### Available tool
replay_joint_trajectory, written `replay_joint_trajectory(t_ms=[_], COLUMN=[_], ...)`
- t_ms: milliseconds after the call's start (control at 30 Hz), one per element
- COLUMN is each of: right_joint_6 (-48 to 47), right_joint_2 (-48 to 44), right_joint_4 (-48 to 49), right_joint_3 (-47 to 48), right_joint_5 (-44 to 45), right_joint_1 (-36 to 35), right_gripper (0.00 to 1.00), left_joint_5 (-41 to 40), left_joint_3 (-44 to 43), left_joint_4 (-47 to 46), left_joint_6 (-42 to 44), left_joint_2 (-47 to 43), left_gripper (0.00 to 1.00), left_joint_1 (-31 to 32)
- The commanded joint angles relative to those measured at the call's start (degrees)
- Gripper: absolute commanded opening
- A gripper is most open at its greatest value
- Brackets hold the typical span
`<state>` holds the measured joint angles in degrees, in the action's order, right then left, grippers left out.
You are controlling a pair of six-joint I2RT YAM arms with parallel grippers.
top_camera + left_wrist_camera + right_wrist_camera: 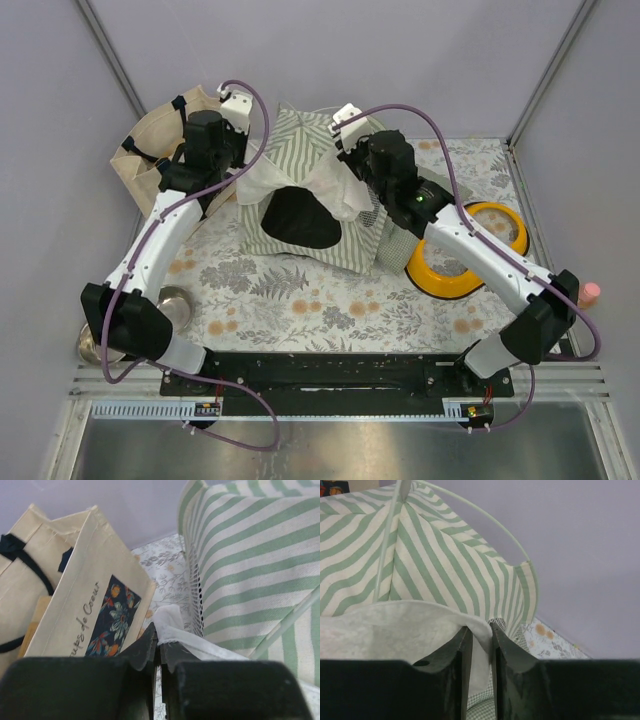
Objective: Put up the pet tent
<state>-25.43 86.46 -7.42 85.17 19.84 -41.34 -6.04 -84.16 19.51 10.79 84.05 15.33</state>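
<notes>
The pet tent (310, 150), green-and-white striped, stands at the table's back middle with its dark doorway (300, 218) facing the arms. My left gripper (243, 178) is shut on the left white door flap (172, 630), pinching its edge beside the mesh panel (196, 605). My right gripper (352, 170) is shut on the right white flap (410, 630), with its edge folded between the fingers. Striped fabric (430, 560) and a thin curved pole (475, 505) rise behind it. A green checked cushion (482, 711) shows below the right jaws.
A beige canvas tote bag (160, 140) stands left of the tent, close to my left wrist (75, 595). A yellow ring (470, 255) lies under my right arm. Two metal bowls (178, 305) sit front left. A pink object (588, 292) sits at the right edge.
</notes>
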Motion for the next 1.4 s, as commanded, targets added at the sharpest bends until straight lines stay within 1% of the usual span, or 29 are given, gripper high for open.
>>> replay_joint_trajectory(t_ms=[0, 67, 133, 167, 200, 300, 333, 400, 500, 600, 700, 733, 867, 933, 1033, 1133, 1200, 1367], right_joint_6=[-1.73, -0.16, 2.22, 3.36, 4.33, 6.26, 6.62, 8.11, 10.57, 13.56, 16.98, 18.21, 21.91, 23.66, 25.08, 28.50, 30.17, 35.79], right_joint_2=[3.10, 4.15, 4.25, 4.07, 3.81, 3.20, 2.76, 1.71, -0.84, -2.78, -4.89, -5.50, -6.39, -6.39, -7.18, -8.05, -8.93, -11.13], right_joint_4=[-2.94, -4.79, -5.85, -6.03, -6.29, -7.60, -8.04, -8.84, -9.19, -10.50, -11.82, -12.61, -15.25, -16.57, -16.57, -16.92, -17.80, -21.14], right_joint_3=[5.88, 6.41, 5.98, 5.54, 4.58, 2.73, 2.03, 0.36, -2.28, -3.77, -5.62, -5.89, -6.77, -7.20, -8.52, -8.88, -8.18, -4.49], right_joint_5=[-9.10, -10.95, -12.71, -13.15, -13.33, -12.63, -12.02, -10.79, -10.25, -12.01, -17.88, -21.21, -29.84, -31.26, -31.96, -31.18, -29.07, -20.99], right_joint_1=[1.26, 1.53, 1.79, 1.97, 2.14, 2.32, 2.58, 3.02, 4.51, 6.97, 9.43, 10.48, 12.95, 13.83, 15.14, 16.03, 16.20, 16.38], right_gripper=[0.33, 0.38, 0.45, 0.47, 0.50, 0.61, 0.66, 0.73, 0.80, 0.82, 0.83, 0.84, 0.84, 0.84, 0.84, 0.84, 0.84, 0.84], left_joint_5=[13.77, 18.24, 22.10, 23.43, 24.84, 28.88, 30.64, 33.01, 36.09, 38.29, 41.54, 42.42, 41.90, 39.37, 33.66, 30.66, 29.43, 22.41], left_joint_3=[-4.78, -4.96, -4.79, -4.70, -4.18, -3.29, -3.03, -2.33, -1.36, -1.09, -0.83, -0.74, -0.48, -0.39, -1.18, -2.32, -2.24, -1.88], left_joint_4=[-4.04, -3.51, -2.55, -2.46, -2.20, -1.58, -1.32, -0.79, -0.70, -0.09, 0.09, 0.27, 0.44, -0.08, 0.87, 2.37, 2.64, 3.17], left_joint_6=[2.22, 2.22, 2.31, 2.22, 2.13, 0.73, 0.29, -1.20, -2.70, -3.84, -5.16, -5.51, -7.18, -8.41, -9.47, -9.82, -10.61, -14.21], left_joint_2=[1.73, 2.26, 2.61, 2.52, 2.61, 2.52, 2.35, 2.26, 2.17, 2.26, 2.43, 2.52, 2.43, 2.26, 2.08, 2.35, 2.08, 0.15], left_gripper=[0.08, 0.13, 0.21, 0.27, 0.36, 0.50, 0.53, 0.56, 0.58, 0.59, 0.59, 0.59, 0.59, 0.60, 0.64, 0.70, 0.70, 0.74], left_joint_1=[-2.32, -2.85, -3.64, -3.99, -4.52, -6.71, -7.42, -9.17, -11.28, -12.69, -14.36, -14.80, -15.16, -15.24, -15.24, -15.33, -15.33, -15.33])
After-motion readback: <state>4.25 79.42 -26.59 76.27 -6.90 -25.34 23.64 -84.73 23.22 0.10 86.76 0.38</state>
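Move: The left fingers still hold the left end of the white flap, its wing's middle about 5 cm to the right, 3 back and 4 below; the dark tent opening is some 12 cm right and 10 back, 17 lower, the tote bag 13 cm left, 2 ahead. From the right hand, the right wing's middle is 4 cm back, 1 left and 4 below, the opening 9 left and 11 back, the mesh window 6 right and 5 back, 20 lower. Open both grippers wide to let go of the white flap's two ends, easing the hands 2 to 3 cm towards each other, then apart. Bring the right gripper down about 10 cm, right and back past the flap's edge, tipping it down some 35 degrees; roll the left gripper's left side down about 20 degrees, sinking slightly and ending a little left, towards the tote bag. ##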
